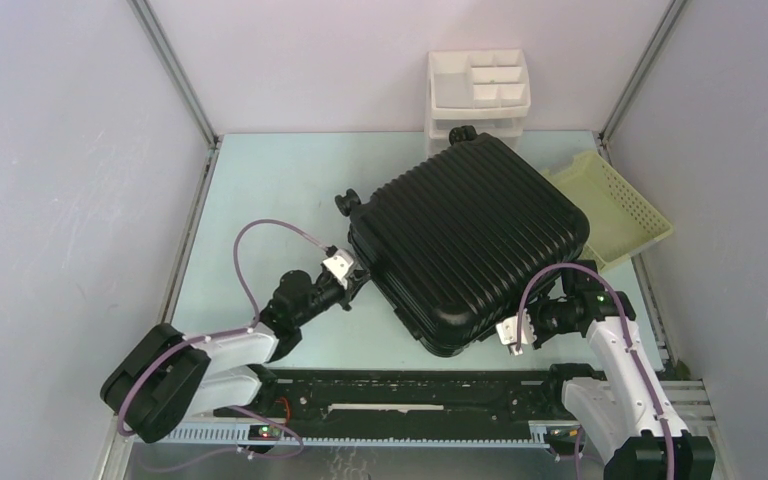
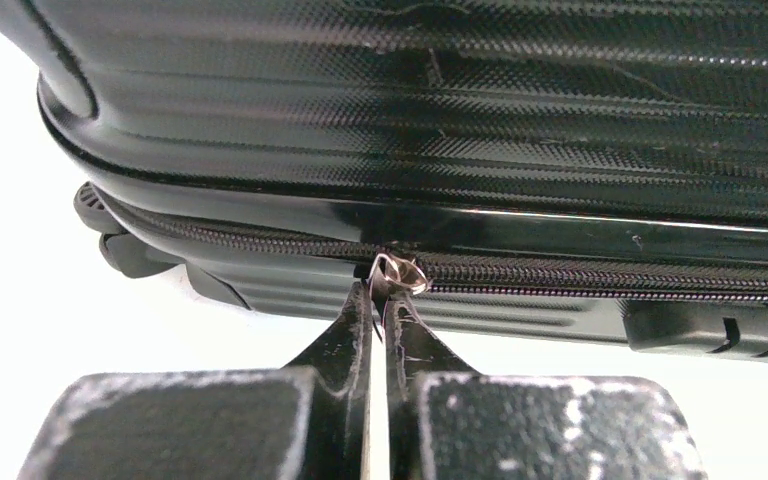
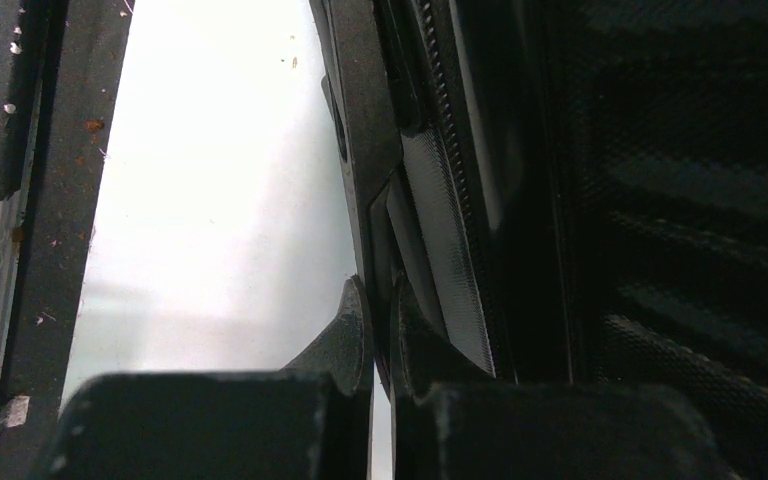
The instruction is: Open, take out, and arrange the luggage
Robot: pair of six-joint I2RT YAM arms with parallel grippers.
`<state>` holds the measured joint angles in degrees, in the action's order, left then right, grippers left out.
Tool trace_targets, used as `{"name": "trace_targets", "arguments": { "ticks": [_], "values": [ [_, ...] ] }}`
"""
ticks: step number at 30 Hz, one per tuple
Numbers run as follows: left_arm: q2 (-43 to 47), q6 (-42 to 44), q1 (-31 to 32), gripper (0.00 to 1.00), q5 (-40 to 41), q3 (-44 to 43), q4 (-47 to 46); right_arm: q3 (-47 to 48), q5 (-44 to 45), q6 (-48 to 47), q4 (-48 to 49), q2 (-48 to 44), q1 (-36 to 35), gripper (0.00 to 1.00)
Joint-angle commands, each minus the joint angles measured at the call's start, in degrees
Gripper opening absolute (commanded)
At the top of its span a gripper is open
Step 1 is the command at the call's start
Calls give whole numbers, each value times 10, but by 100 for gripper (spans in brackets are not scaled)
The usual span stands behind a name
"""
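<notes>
The luggage [image 1: 470, 235] is a big black ribbed hard-shell case lying closed and skewed on the table. In the left wrist view its side [image 2: 460, 120] fills the top, with the zipper running across below the shell. My left gripper [image 1: 357, 280] [image 2: 382, 290] is at the case's left side, shut on the small metal zipper pull [image 2: 405, 272]. My right gripper [image 1: 505, 338] [image 3: 380, 295] is shut and pressed against the near edge of the luggage [image 3: 660, 200]. Whether it pinches anything there is too dark to tell.
A white three-tier drawer organizer [image 1: 478, 90] stands at the back wall just behind the case. A pale yellow perforated basket [image 1: 615, 205] lies tilted to the right of it. A wheel [image 1: 345, 203] [image 2: 110, 235] sticks out at the case's left corner.
</notes>
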<state>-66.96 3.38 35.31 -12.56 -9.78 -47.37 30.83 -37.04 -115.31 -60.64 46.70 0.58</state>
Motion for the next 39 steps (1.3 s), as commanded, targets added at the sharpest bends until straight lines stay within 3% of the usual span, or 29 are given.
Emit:
{"name": "trace_targets", "arguments": {
  "ticks": [1,13,22,39],
  "values": [
    [35,-30,-45,0,76,3,-39,5,25,38,-59,7,14,0],
    [-14,-109,-109,0,123,-111,69,5,25,41,-57,8,15,0],
    [-56,-163,-121,0,255,-172,109,1,27,40,-54,10,16,0],
    [-205,-180,-185,0,117,-324,137,-1,12,32,-64,8,15,0]
  ]
}}
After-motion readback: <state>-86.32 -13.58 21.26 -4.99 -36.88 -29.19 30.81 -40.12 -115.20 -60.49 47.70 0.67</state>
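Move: The left hand already pinches the zipper pull on the suitcase's left side; the wheel-end corner it is drawn to lies about 11 cm ahead and 4 cm to the left, level with the fingers. The upper wheel stands some 17 cm ahead, 5 cm left and 5 cm higher; the side latch is roughly 13 cm back, 10 cm right and slightly lower. From the right hand that corner is about 29 cm ahead, 41 cm left. Keeping its pinch on the zipper pull, the left hand draws it along the zipper track to the corner by the wheels, some 14 cm forward and about 5 cm left, nearly level, the last stretch almost straight forward. The wrist swings counter-clockwise and tips down as it goes. The right hand stays shut on the dark strip at the suitcase's near-right edge, barely shifting. ##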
